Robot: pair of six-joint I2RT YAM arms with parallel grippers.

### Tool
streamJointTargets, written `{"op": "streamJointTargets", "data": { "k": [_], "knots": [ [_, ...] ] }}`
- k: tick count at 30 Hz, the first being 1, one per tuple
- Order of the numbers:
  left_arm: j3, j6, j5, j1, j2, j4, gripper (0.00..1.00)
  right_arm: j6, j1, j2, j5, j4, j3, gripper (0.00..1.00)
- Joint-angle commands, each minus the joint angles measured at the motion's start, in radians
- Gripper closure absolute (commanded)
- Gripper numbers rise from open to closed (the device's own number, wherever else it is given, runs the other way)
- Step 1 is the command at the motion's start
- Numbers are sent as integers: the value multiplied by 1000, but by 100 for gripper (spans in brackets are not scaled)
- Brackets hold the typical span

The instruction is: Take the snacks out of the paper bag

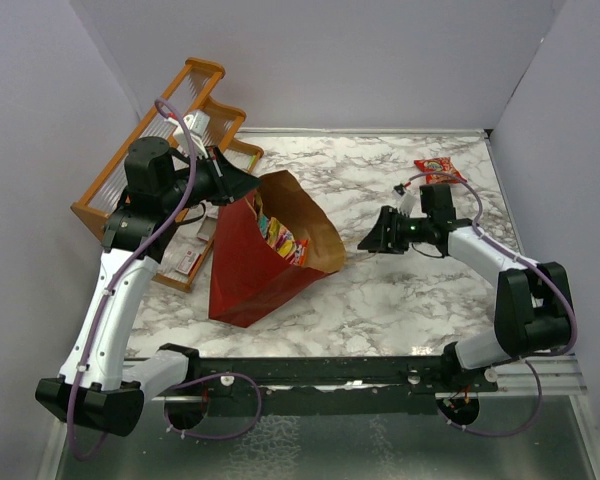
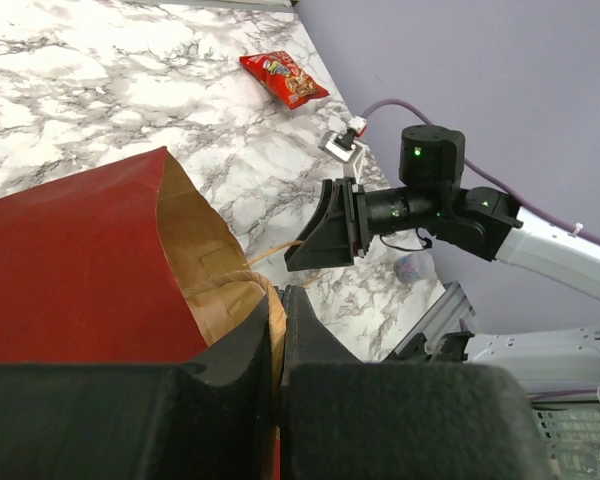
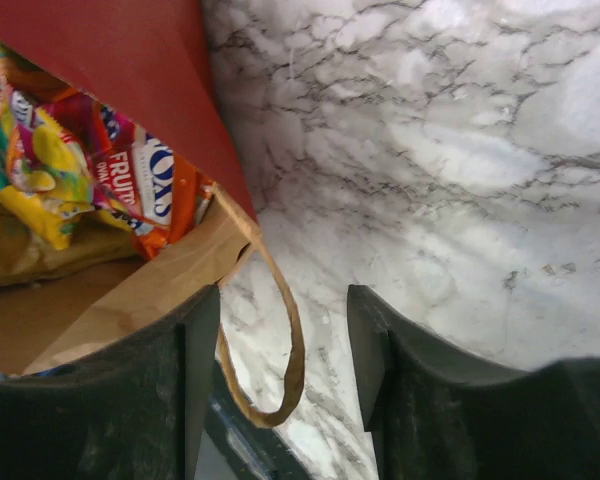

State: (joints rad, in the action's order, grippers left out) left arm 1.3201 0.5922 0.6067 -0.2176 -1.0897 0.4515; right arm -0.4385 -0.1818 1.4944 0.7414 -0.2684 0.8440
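Observation:
The paper bag (image 1: 248,262), red outside and brown inside, leans on the marble table with its mouth facing right. Several colourful snacks (image 1: 281,240) lie inside it; in the right wrist view they (image 3: 90,170) show as yellow, orange and red packets. My left gripper (image 2: 276,318) is shut on the bag's brown handle at the upper rim. My right gripper (image 3: 283,300) stands open just outside the bag's mouth, and the other handle loop (image 3: 285,345) hangs between its fingers without being pinched. One red snack packet (image 1: 438,170) lies on the table at the back right.
A wooden slatted rack (image 1: 170,130) stands at the back left, behind the left arm. A small white packet (image 1: 186,262) lies beside the rack's front. Grey walls close in the table on three sides. A metal rail (image 1: 380,372) runs along the near edge.

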Motion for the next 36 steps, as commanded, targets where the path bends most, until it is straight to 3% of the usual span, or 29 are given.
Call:
{"op": "streamJointTargets", "data": {
  "k": [1,3,7,16,20,28,33,36],
  "knots": [
    [30,-6,-29,-2,-9,19,100,48,-7,-57,67,-24,-34,68],
    [59,-3,-32,-3,-17,19,100,30,-9,-82,78,-10,-57,81],
    [87,6,-39,-3,-40,13,100,-23,-42,-145,111,17,-102,95],
    [210,-32,47,-3,-156,-3,100,-338,-219,-420,-8,237,-308,99],
    [215,-48,76,-2,-173,-19,100,-410,-328,-455,-65,287,-358,99],
    [144,-95,90,-2,-95,22,100,-424,-653,-378,-216,333,-332,96],
    [50,-13,134,-2,-26,-48,100,-414,-718,-361,-249,365,-347,95],
    [39,-19,115,-2,-9,-18,100,-376,-719,-384,-324,264,-336,92]
  ]
}}
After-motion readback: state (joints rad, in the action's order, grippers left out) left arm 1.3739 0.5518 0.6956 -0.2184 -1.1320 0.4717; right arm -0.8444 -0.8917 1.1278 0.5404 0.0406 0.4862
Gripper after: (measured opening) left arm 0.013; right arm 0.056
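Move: The right gripper, still partly open, already straddles the bag's free handle, whose middle lies about 1 cm back, 2 cm to its left and 1 cm lower. The snacks inside the bag are some 18 cm to its left and roughly 1 cm ahead, at about its height; the red snack packet on the table lies about 20 cm ahead, 22 cm to the right and 8 cm below. From the left gripper, which holds the bag's rim, the handle is roughly 2 cm back, 24 cm right and 28 cm down. Close the right fingers on the paper handle while easing back, then keep them shut and haul the handle some 19 cm back and 12 cm left, arching up about 3 cm midway and turning the hand about 20 degrees counter-clockwise. Keep the left pinch on the bag's rim, letting that hand reach about 3 cm forward and come back. ##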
